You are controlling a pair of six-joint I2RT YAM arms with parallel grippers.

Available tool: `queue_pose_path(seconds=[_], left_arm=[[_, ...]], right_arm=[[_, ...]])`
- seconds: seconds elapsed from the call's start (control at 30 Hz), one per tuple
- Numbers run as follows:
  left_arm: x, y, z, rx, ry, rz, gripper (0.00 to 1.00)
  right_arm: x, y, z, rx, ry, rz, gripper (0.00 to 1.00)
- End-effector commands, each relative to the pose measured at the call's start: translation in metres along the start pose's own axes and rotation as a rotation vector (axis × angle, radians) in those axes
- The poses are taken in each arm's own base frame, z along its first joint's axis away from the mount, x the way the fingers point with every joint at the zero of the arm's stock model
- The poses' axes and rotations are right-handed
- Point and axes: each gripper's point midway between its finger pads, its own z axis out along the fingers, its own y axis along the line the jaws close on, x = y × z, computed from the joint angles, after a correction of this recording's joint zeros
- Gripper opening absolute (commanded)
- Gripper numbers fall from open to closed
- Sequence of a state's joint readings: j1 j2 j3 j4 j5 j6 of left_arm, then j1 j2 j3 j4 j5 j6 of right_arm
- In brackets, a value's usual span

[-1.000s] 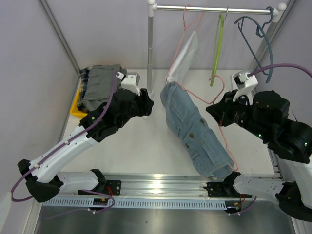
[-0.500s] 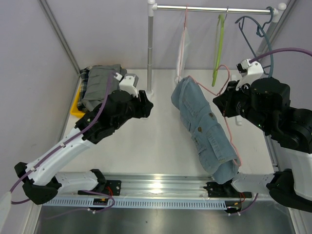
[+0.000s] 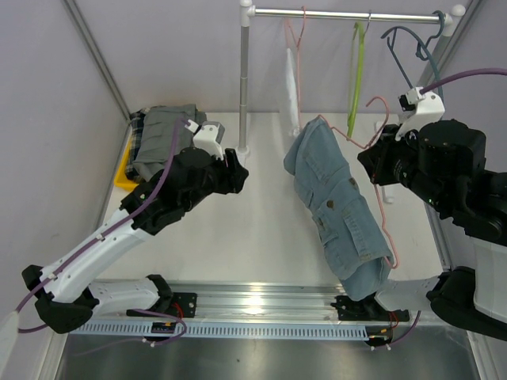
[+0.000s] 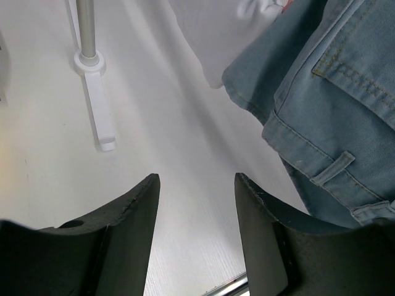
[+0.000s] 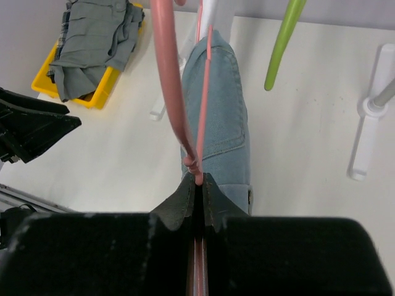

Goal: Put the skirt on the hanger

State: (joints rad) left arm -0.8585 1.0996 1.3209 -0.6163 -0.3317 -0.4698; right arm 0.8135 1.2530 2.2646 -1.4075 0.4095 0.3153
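Note:
The denim skirt [image 3: 337,206] hangs on a pink wire hanger [image 3: 382,202], draped down toward the table's front edge. My right gripper [image 3: 371,157] is shut on the hanger's neck just below the hook. In the right wrist view the right gripper [image 5: 197,179] pinches the pink hanger [image 5: 166,80], with the skirt [image 5: 222,105] beyond it. My left gripper [image 3: 238,170] stands open to the left of the skirt, apart from it. In the left wrist view the left gripper [image 4: 196,179] holds nothing, and the skirt's waistband [image 4: 333,105] fills the right side.
A clothes rail [image 3: 348,13] on a post [image 3: 244,79] crosses the back. On it hang a white garment [image 3: 293,79], a green hanger [image 3: 356,71] and a teal hanger [image 3: 408,59]. Grey clothes [image 3: 162,138] lie in a yellow bin [image 3: 124,170] at the back left.
My right gripper has carried the hanger and skirt up and to the right, toward the rail. The white garment has swung edge-on. The left arm has barely moved.

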Motion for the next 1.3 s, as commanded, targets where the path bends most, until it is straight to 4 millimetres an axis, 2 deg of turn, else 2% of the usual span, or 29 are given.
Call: queue_pose_path(seconds=[0.0, 0.17, 0.23, 0.3, 0.33, 0.47, 0.5, 0.53, 0.57, 0.6, 0.7, 0.8, 0.83, 1.0, 1.07, 1.27], left_arm=[[0.004, -0.001, 0.003, 0.012, 0.016, 0.005, 0.57], [0.008, -0.001, 0.004, 0.01, 0.028, 0.005, 0.57], [0.008, 0.001, 0.003, 0.006, 0.026, 0.005, 0.57], [0.009, 0.002, 0.004, 0.0, 0.031, 0.007, 0.57], [0.01, 0.002, 0.004, -0.002, 0.031, 0.008, 0.57], [0.012, 0.004, 0.005, -0.01, 0.033, 0.007, 0.57], [0.012, 0.004, 0.006, -0.008, 0.033, 0.007, 0.57], [0.014, 0.004, 0.007, -0.008, 0.037, 0.008, 0.57], [0.015, 0.003, 0.008, -0.006, 0.039, 0.007, 0.57], [0.016, 0.003, 0.009, -0.005, 0.043, 0.009, 0.57], [0.018, 0.003, 0.012, -0.008, 0.05, 0.012, 0.57], [0.019, 0.004, 0.012, -0.011, 0.05, 0.018, 0.57], [0.019, 0.005, 0.013, -0.012, 0.051, 0.021, 0.57], [0.021, 0.005, 0.016, -0.01, 0.056, 0.026, 0.57], [0.022, 0.007, 0.017, -0.014, 0.058, 0.027, 0.57], [0.021, 0.007, 0.019, -0.01, 0.059, 0.029, 0.57]], right_arm=[[0.008, -0.027, -0.021, 0.088, 0.01, 0.006, 0.0], [0.005, -0.039, -0.025, 0.139, -0.012, 0.005, 0.0], [0.005, -0.048, -0.02, 0.198, -0.014, 0.001, 0.0], [0.003, -0.049, -0.017, 0.211, -0.019, -0.003, 0.0], [0.002, -0.048, -0.01, 0.221, -0.021, -0.016, 0.0], [-0.007, -0.069, 0.001, 0.358, -0.059, -0.051, 0.0], [-0.008, -0.068, 0.005, 0.355, -0.065, -0.064, 0.0], [-0.019, -0.064, 0.012, 0.338, -0.109, -0.05, 0.0], [-0.019, -0.071, 0.018, 0.36, -0.103, -0.076, 0.0], [-0.02, -0.066, 0.025, 0.322, -0.101, -0.083, 0.0], [-0.033, -0.077, 0.034, 0.365, -0.127, -0.092, 0.0], [-0.044, -0.08, 0.039, 0.349, -0.156, -0.12, 0.0], [-0.053, -0.071, 0.044, 0.289, -0.192, -0.118, 0.0], [-0.07, -0.058, 0.074, 0.148, -0.206, -0.175, 0.0], [-0.075, -0.047, 0.091, 0.049, -0.205, -0.168, 0.0], [-0.105, -0.041, 0.126, 0.001, -0.282, -0.144, 0.0]])
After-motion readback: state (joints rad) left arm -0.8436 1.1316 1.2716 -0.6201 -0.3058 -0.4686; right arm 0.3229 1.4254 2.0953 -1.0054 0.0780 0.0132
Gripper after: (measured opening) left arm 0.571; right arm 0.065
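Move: Ahead of the right hand, about 32 cm out and some 10 cm higher, is the free stretch of rail, roughly in line with the hand sideways. The white skirt hangs about 30 cm ahead, 11 cm left and 12 cm below; the green hanger also about 30 cm ahead, 7 cm right and 8 cm below. From the left hand, that rail stretch lies some 27 cm ahead, 25 cm right and 24 cm up. Carrying the pink hanger with the denim skirt, the right hand keeps its pinch, first swings about 6 cm right while dipping some 3 cm and turning clockwise nearly 20 degrees, then drives forward towards the rail, about 15 cm in all, curving back left as the wrist turns back. The empty left hand sinks about 3 cm, fingers still partly open. ##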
